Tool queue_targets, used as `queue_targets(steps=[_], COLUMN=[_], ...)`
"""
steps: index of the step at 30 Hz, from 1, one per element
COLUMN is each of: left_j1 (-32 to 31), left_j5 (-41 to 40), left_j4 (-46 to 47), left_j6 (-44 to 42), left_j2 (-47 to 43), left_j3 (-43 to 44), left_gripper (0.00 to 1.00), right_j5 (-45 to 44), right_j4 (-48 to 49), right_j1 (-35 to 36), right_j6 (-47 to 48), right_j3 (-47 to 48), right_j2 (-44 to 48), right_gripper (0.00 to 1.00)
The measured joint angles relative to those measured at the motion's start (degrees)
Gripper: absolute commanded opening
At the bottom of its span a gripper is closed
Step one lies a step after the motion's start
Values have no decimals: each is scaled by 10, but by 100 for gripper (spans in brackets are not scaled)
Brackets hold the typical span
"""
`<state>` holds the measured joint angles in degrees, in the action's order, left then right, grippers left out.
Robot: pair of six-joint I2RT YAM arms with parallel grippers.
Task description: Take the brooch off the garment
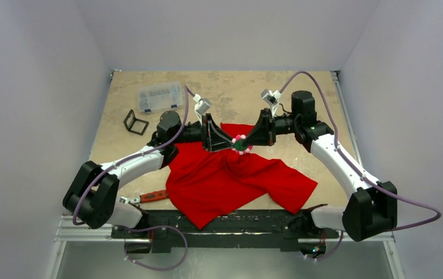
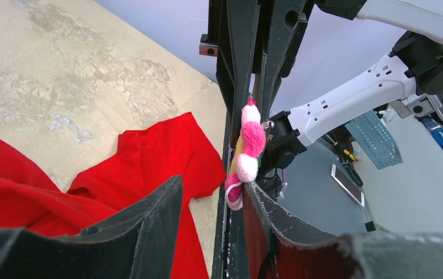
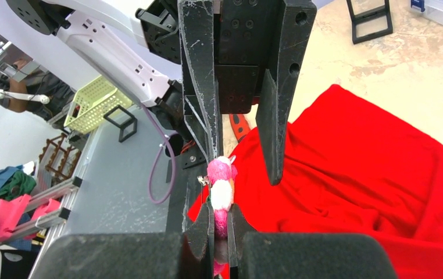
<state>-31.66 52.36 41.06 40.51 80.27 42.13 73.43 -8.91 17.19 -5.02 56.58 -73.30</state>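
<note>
The brooch (image 1: 240, 144), a pink and white fluffy flower, hangs in the air over the middle of the table. My right gripper (image 1: 247, 141) is shut on it; in the right wrist view the gripper (image 3: 220, 218) pinches the brooch (image 3: 221, 186) edge-on. My left gripper (image 1: 231, 141) faces it from the left, open (image 2: 213, 186), with the brooch (image 2: 251, 145) by the tip of its right finger (image 2: 300, 232). The red garment (image 1: 225, 180) lies crumpled below, with a fold rising toward the brooch. I cannot tell whether the pin still holds the cloth (image 2: 149, 157).
A clear plastic parts box (image 1: 160, 96) and a small black frame stand (image 1: 135, 122) sit at the back left. A red-handled wrench (image 1: 149, 196) lies at the shirt's left edge near the left arm's base. The shirt (image 3: 370, 174) covers the table's front middle.
</note>
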Motion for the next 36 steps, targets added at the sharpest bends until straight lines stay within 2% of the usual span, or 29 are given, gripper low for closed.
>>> queue_targets(steps=[5,11,21,31,36], left_j1=[0,-3,-4,-8,-18], left_j5=[3,11,19,45,62], left_j4=[12,22,20,-33,-38], left_j6=[11,17,1,-66,-80], left_j2=[4,5,-2,-43,-54], left_j3=[0,0,0,-2,-2], left_gripper=[41,55,53,62,61], right_j5=[2,16,27,24,11], right_j4=[-1,-2,-4,-10,-10], right_j1=[0,0,0,7,7], right_j6=[0,-2,-4,9,17], right_j3=[2,6,8,15,16], right_j2=[-1,-2,-2,-5,-13], right_gripper=[0,0,0,0,0])
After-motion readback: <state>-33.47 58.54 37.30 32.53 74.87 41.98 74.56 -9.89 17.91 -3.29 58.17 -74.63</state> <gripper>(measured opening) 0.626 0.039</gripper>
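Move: The brooch, already off the garment, is in the right hand's shut fingertips, its middle some 2 cm to that hand's left, at its height. From the left hand it lies about 3 cm to the right and 1 cm back, with its white loop caught on the rear finger. The red garment's middle is roughly 12 cm back from the left hand and 22 cm below it, straight under its line; the clear box stands about 16 cm ahead and 26 cm left. Back by nearly 4 cm and a little up, slowly at first and then quicker, the left hand works its rear finger out of the brooch's loop, spreading its half-open fingers wider while it rolls and swings its tips back by some 10 degrees. The right hand keeps its pinch on the brooch, drifting about 1 cm back and up, then returning. ##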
